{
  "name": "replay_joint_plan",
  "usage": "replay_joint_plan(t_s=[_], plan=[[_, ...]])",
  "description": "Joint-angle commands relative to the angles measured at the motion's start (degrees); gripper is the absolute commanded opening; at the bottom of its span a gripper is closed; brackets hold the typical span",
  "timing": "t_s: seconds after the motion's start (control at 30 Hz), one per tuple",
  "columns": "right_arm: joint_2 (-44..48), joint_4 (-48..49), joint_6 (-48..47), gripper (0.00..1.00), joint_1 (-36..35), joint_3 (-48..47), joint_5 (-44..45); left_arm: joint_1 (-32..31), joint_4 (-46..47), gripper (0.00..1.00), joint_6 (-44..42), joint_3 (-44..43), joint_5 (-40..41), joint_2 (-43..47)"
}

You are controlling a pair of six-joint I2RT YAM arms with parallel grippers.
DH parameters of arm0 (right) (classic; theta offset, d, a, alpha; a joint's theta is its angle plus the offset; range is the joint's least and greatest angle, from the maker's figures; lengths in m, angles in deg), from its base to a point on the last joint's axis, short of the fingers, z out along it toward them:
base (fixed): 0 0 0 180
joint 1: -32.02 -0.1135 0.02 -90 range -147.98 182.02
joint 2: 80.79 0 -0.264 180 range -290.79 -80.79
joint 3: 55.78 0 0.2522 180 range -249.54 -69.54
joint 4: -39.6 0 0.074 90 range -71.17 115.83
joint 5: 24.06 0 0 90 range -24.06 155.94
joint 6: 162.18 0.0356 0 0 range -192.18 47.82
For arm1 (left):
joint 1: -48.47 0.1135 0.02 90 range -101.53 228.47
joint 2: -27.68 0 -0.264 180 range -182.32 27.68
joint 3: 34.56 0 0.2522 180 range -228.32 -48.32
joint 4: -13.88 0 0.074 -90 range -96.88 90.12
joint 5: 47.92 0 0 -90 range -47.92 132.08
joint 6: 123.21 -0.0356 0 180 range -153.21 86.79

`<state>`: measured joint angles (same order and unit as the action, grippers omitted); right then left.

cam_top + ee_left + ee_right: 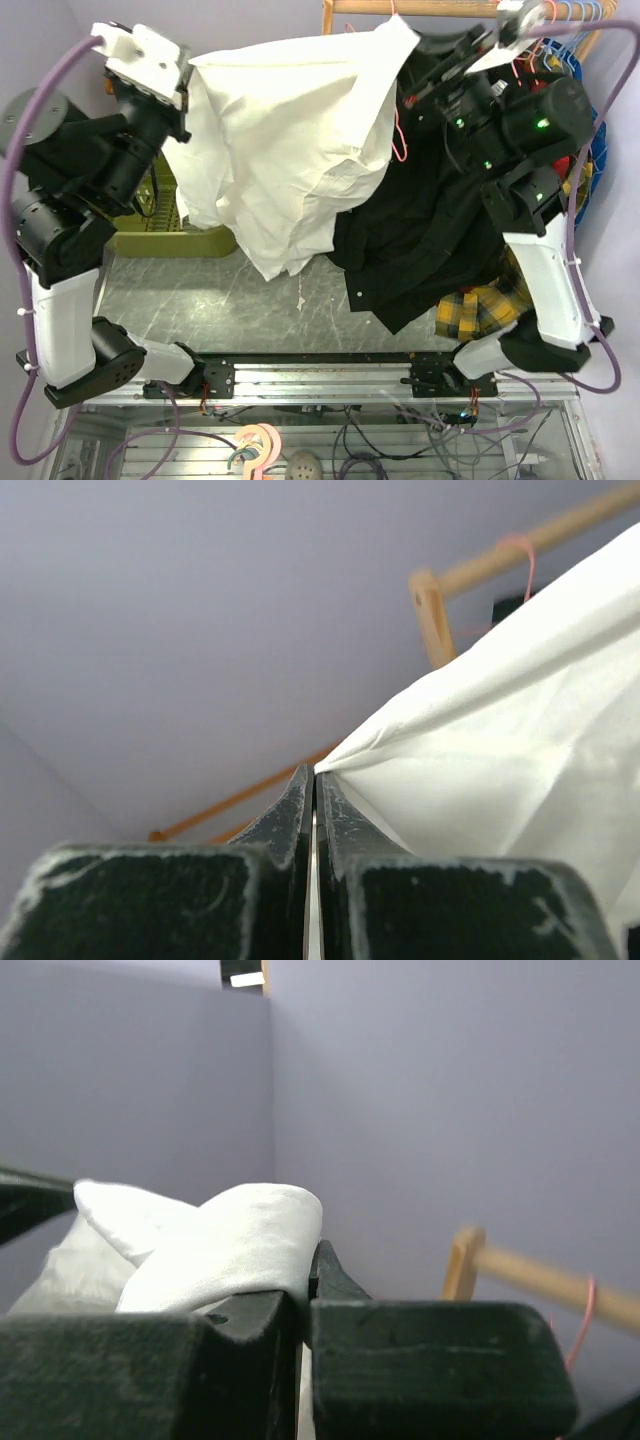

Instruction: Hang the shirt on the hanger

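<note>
The white shirt [285, 140] hangs spread in the air between my two grippers, its lower part drooping toward the table. My left gripper [186, 88] is shut on its left top edge; in the left wrist view the fabric [500, 730] runs out from the closed fingertips [316, 772]. My right gripper [414, 46] is shut on the right top corner, and the cloth [220, 1240] bulges over its left finger [250, 1310]. A loop of the pink hanger [401, 140] shows just right of the shirt, below the wooden rail; its hook [524, 556] sits on the rail.
The wooden rail [420, 8] crosses the back. A black shirt [420, 240] and a yellow plaid shirt [490, 305] hang from the rail at the right. Blue hangers [592, 150] hang at the far right. An olive bin [160, 235] stands at the left.
</note>
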<state>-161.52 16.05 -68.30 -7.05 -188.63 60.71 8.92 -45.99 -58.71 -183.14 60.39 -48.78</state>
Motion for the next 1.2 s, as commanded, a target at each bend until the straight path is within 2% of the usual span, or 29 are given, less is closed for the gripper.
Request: replay_joint_plan(t_s=[0.0,0.07,0.13,0.2,0.3,0.47,0.53,0.6,0.7,0.87,0.93,0.97,1.07,1.17], plan=[[-9.3,-3.4,-2.2,0.0,0.2,-19.7,-1.9,-1.4,5.3,0.07,-1.7,-9.8,-0.3,-3.6],[-11.7,-4.0,-2.0,0.0,0.2,-26.3,-2.0,-2.7,7.4,0.07,-2.2,-11.4,1.4,-4.6],[-10.1,-2.4,-1.5,0.0,0.2,-22.6,-1.5,-2.9,8.3,0.07,-1.9,-10.1,2.5,-4.7],[-4.7,1.4,-0.9,0.0,0.2,-10.0,0.3,-2.9,7.7,0.07,-1.0,-4.2,3.2,-3.3],[4.0,5.1,1.2,0.0,0.2,13.5,4.0,-0.5,4.4,0.07,-1.7,15.0,-0.1,0.0],[14.9,10.0,8.4,0.0,0.4,51.8,7.2,9.9,3.2,0.11,0.5,47.6,-17.3,4.9],[16.9,10.5,13.5,0.0,0.4,62.5,5.6,16.1,4.6,0.16,0.7,57.0,-25.1,4.8],[17.6,12.7,17.3,0.0,0.5,71.3,3.2,22.6,2.9,0.2,-1.6,61.3,-33.6,1.3],[15.4,15.5,18.9,0.0,0.5,77.7,2.7,29.0,-5.0,0.27,-8.2,59.4,-43.0,-8.8],[6.6,15.7,15.5,0.0,0.7,74.9,3.7,33.3,-12.6,0.43,-10.9,47.6,-48.2,-21.5],[2.7,16.9,15.5,0.0,0.8,73.3,3.3,33.3,-14.3,0.55,-10.9,42.2,-49.2,-23.9],[0.8,17.7,15.5,0.0,0.9,72.5,3.0,33.3,-15.3,0.58,-10.8,39.9,-50.2,-24.6],[-4.4,18.8,16.2,0.0,1.3,69.4,3.8,33.2,-20.1,0.62,-13.1,35.2,-54.7,-24.4],[-9.0,18.1,16.5,0.0,2.3,65.9,4.1,31.4,-25.7,0.65,-19.4,35.8,-58.0,-22.0]])
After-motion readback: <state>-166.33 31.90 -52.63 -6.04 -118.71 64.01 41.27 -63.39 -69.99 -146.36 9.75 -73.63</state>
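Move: Beneath and between the raised hands, which hold the white shirt up by its two sides, lies the bare table patch: its middle is about 56 cm below the left hand, 13 cm to its right and 6 cm back. From the right hand the patch is some 59 cm down, 16 cm left and 8 cm back. The green bin stands about 13 cm ahead of the left hand and 15 cm to its left; the hanging black shirts are roughly 13 cm ahead of the right hand and 13 cm to its right, both far below. Flicking the white shirt up another 5 cm or so, both hands then swing quickly down some 55 cm towards the table, fingers tipping steeply downward. The right keeps its pinch and, once low, eases about 5 cm forward and a little left. The left swings forward on the way, opens and lets go of its side, then lifts about 6 cm and draws forward to the bin's near right edge, turning clockwise. ##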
